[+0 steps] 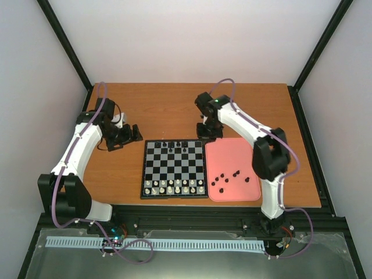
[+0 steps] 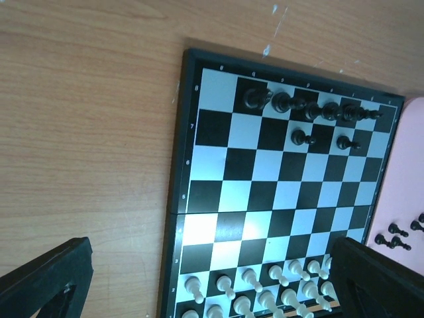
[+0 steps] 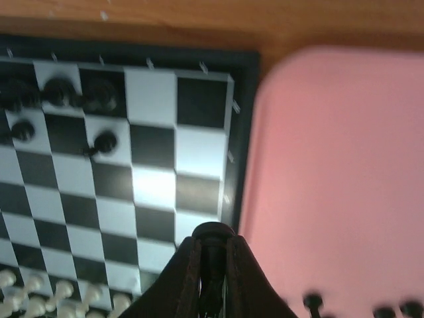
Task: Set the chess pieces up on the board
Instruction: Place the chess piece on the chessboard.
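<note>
The board (image 1: 143,174) lies mid-table, with several black chess pieces (image 1: 174,143) along its far row and two more one row nearer. My right gripper (image 1: 208,131) hangs over the board's far right corner, beside the pink tray. In the right wrist view this gripper (image 3: 213,246) is shut on a black chess piece (image 3: 213,232) above the board's right edge (image 3: 248,132). My left gripper (image 1: 131,135) stands open over bare wood left of the board. Its wrist view shows its fingers (image 2: 46,278) spread wide with nothing held, above bare wood left of the board (image 2: 179,165) and the black pieces (image 2: 311,109).
The pink tray (image 1: 232,157) right of the board holds several loose black pieces (image 1: 229,177), also visible from the wrists (image 3: 311,303) (image 2: 397,235). White pieces (image 1: 174,186) fill the board's two near rows. White walls and a black frame surround the wooden table.
</note>
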`<state>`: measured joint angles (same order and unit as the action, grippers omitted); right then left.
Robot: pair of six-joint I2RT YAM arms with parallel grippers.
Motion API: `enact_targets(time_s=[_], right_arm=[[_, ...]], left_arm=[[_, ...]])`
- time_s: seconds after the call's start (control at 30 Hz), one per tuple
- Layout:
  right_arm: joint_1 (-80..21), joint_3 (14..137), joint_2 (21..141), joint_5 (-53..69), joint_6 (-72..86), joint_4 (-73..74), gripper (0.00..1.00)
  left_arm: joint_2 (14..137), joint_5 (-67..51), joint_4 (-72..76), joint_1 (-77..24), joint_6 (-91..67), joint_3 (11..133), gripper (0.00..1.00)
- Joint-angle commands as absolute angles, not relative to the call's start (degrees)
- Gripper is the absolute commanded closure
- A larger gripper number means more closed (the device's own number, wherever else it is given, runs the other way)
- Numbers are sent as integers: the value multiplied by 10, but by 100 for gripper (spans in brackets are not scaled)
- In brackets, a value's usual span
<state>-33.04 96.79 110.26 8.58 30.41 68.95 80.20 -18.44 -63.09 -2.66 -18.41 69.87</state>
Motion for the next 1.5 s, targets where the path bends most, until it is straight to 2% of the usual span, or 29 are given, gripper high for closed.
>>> enact_targets(time_s=[0.0,0.4,1.47], right_arm=[[-329,1073,1198,90,245,700,97],[-333,1192,1327,150,214,710,97],[-348,1227,1382,152,223,721,95]], left_arm=[[814,-185,-633,-28,-185,736,0],[814,-180,-635,-28,-181,727,0],[823,-189,-624,-28,-180,713,0]])
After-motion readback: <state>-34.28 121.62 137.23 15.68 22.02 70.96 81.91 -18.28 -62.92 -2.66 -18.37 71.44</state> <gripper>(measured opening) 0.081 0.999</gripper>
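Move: The black piece is already in my right fingers. Its empty back-row square, second in from the board's far right corner, is about 5 cm ahead, 7 cm left and some 10 cm below my right hand. Level with that square, the nearest standing black piece is about 3 cm farther left and the next about 5 cm. A black pawn stands one row nearer me, about 10 cm left and 2 cm ahead of my right hand. For my left hand the square is roughly 8 cm ahead and 23 cm right. With my right hand I keep the black piece pinched and swing it in from beyond the board's right edge, forward, left and down together, until it is over the far row. Then I ease left past the corner square and sink in short steps, about 7 cm lower in all, turning some 10 degrees counter-clockwise, to bring the base down at the empty square beside the last standing piece. My fingers stay shut. ##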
